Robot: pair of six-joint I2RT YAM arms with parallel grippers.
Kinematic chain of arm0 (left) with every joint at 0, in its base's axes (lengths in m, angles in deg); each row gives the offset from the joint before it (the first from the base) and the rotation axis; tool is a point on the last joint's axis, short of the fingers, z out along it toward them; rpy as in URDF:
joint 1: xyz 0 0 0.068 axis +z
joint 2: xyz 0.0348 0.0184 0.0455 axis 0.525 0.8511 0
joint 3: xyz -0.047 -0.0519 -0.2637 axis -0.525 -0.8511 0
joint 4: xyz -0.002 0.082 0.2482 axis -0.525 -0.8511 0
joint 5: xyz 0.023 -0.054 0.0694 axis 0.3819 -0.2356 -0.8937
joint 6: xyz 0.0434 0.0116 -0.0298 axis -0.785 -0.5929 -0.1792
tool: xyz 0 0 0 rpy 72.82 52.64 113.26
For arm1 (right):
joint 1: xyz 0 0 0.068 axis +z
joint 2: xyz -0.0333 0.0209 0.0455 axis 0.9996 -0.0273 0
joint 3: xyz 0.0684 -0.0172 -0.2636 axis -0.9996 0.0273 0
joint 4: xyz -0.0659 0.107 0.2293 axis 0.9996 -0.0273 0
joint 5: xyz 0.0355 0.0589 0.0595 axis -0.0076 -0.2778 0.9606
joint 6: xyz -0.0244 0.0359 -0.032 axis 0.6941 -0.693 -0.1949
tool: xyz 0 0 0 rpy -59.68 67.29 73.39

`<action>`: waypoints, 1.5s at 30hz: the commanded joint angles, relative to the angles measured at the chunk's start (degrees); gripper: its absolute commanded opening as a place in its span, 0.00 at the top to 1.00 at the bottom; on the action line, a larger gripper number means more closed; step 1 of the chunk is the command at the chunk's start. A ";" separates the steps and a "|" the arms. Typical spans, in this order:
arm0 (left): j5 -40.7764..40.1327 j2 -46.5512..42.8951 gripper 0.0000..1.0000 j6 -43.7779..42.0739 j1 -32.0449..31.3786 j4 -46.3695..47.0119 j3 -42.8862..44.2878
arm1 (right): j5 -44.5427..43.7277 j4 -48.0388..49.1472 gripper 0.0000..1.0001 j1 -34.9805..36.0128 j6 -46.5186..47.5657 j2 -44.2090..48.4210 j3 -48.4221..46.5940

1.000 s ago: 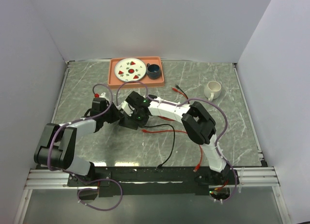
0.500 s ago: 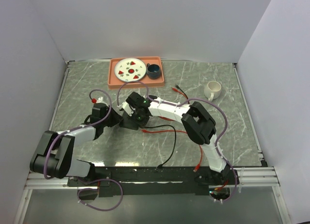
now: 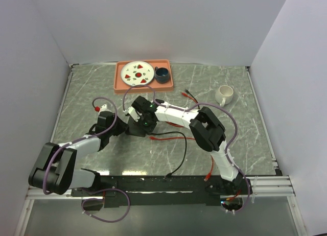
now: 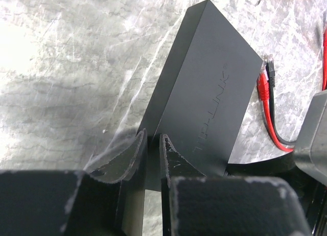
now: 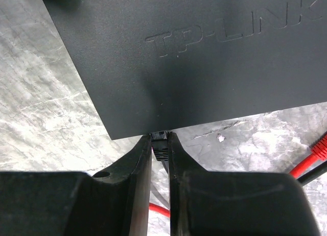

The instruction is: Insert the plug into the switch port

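Observation:
The switch [image 4: 209, 88] is a flat matte-black box lying on the marble table; in the top view only a dark patch of the switch [image 3: 134, 128] shows between the two grippers. My left gripper [image 4: 153, 138] is at its near corner, fingers nearly together with the box's edge between them. My right gripper [image 5: 160, 138] is shut on a black plug [image 5: 160, 146]. The plug's tip touches the switch [image 5: 194, 57] on its long side, near a corner. The port itself is hidden under the top edge. From above, the right gripper [image 3: 146, 124] and left gripper [image 3: 120, 127] face each other.
A loose red plug [image 4: 262, 85] and a black one [image 4: 271, 72] lie beside the switch's long side. Red cables [image 3: 176, 139] and a black cable [image 3: 179, 154] trail across the table. An orange tray [image 3: 168, 85] with plate and blue cup stands at the back, and a white mug [image 3: 224, 94] at the right.
My left arm has shifted toward the near left, and its jaws have narrowed onto the switch's corner. The right arm has hardly moved.

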 commanded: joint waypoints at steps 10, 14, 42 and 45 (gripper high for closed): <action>10.29 -2.34 0.44 1.96 -5.37 -14.64 0.15 | 2.08 25.75 1.00 0.53 1.88 5.01 3.58; 9.06 -2.34 0.27 1.25 -5.28 -15.61 0.59 | 1.72 24.43 0.90 0.53 2.06 4.84 2.79; -2.28 -0.84 0.20 -2.96 -3.35 -26.06 9.90 | -0.38 25.57 0.40 -0.61 5.40 18.46 15.88; -5.70 -4.78 0.16 -3.23 -3.09 -30.02 11.49 | -2.04 24.61 0.40 -1.14 3.91 21.35 16.84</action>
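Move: My right hand is shut on the black plug at the switch's right-hand side, near its rear end. The switch's middle is about 4 cm ahead and 4 cm left of that hand. A red plug lies some 3 cm back and 3 cm right of it, and a red-and-black plug pair about 8 cm ahead and 4 cm right. From my left hand, nearly shut against the opposite side, the switch's middle is roughly 3 cm ahead and 5 cm right. I open my left fingers first and ease that hand back about 3 cm to the switch's near-left end, its fingertips tipping down. My right hand keeps the plug while it shifts slightly forward and left, then opens to let go, moves some 2 cm forward and climbs away about 7 cm, tilting over by some 25 degrees. ##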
